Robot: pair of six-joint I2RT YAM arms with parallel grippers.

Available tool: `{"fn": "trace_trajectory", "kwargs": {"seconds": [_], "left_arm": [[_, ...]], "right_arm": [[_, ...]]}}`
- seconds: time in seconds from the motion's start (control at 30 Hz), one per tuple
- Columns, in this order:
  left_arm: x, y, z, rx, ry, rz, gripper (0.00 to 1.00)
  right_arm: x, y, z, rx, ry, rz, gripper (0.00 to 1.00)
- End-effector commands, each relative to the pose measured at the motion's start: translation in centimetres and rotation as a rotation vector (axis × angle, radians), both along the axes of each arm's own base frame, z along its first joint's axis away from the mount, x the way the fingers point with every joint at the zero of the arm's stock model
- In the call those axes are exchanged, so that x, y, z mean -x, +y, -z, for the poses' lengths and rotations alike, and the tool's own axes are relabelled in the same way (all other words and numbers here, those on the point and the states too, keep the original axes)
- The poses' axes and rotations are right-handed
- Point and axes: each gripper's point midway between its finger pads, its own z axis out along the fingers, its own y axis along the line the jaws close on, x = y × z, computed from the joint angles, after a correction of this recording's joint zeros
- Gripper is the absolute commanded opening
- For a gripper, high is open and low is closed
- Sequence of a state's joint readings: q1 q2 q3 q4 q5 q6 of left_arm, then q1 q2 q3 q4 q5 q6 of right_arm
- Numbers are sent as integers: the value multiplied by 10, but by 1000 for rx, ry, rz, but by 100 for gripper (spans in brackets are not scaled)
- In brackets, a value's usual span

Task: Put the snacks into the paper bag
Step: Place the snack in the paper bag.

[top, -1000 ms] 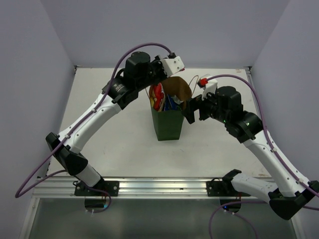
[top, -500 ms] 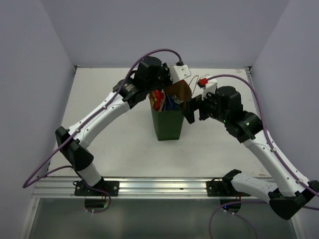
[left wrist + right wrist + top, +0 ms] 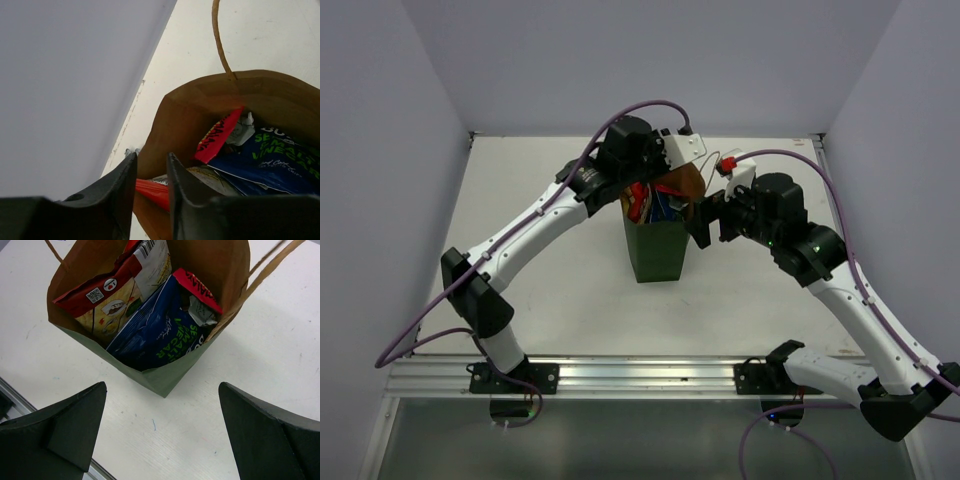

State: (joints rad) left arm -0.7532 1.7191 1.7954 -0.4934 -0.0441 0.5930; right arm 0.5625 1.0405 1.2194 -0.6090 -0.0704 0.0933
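Observation:
The dark green paper bag [image 3: 658, 250] stands upright mid-table, its brown inside [image 3: 185, 110] showing. The snacks sit inside it: a white-red-yellow chip bag [image 3: 115, 300], a blue packet [image 3: 155, 330], a red packet [image 3: 197, 287] and a small silver-grey one [image 3: 202, 312]. My left gripper [image 3: 150, 167] hangs over the bag's far rim with its jaws a little apart. The chip bag's red edge [image 3: 152, 192] shows in the gap, free of both fingers. My right gripper [image 3: 162, 385] stands wide open beside the bag's right side, holding nothing.
Thin tan loop handles [image 3: 270, 267] stick up from the bag's rim. The white table [image 3: 550, 290] is walled at the back and both sides. An aluminium rail [image 3: 640, 375] runs along the near edge.
The left arm has lowered over the bag's mouth, and its jaws have gone from shut to slightly apart. The right arm has not moved.

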Motion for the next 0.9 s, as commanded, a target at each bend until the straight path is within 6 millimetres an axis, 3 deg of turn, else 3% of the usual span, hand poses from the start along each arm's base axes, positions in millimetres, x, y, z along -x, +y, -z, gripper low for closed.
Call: {"fn": "trace_trajectory", "kwargs": {"seconds": [0.0,0.23,0.4,0.6,0.73,0.87], "left_arm": [[-3,-1,-36,67,-78,-17,38],[4,0,-74,214,-122,-31,61],[10,13,-110,357,-183,-80,79],[4,45,-144,532,-256,-217,93],[-5,67,-155,641,-228,-283,96],[-23,104,-157,746,-194,-382,100]], "right_arm": [[-3,1,-13,-19,-48,-3,99],[-3,3,-11,-20,-41,-8,99],[-4,3,-11,-20,-42,-10,99],[-3,3,-12,-23,-43,-7,99],[-4,3,-12,-24,-42,-5,99],[-3,3,-11,-23,-39,-8,99]]}}
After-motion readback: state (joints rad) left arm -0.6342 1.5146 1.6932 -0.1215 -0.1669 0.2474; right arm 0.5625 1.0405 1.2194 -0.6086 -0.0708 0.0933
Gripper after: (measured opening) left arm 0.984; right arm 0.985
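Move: The silver packet, the last one left on the table, lies about 22 cm ahead of the left hand, some 13 cm to its left and 30 cm below. The paper bag stands almost under that hand, its middle about 4 cm back and 20 cm down. The red packet is already inside, about 4 cm back, 2 cm right and 13 cm below. From the right hand the silver packet is some 35 cm ahead, 21 cm left and 28 cm down. With the red packet already out of its grip, the left hand spreads its fingers from about a third to nearly wide open. It barely moves at first, then climbs some 13 cm off the bag mouth and late in the climb swings about 7 cm left, to the silver packet's side. Meanwhile the wrist rolls some 35 degrees, right side up, and turns counter-clockwise. ##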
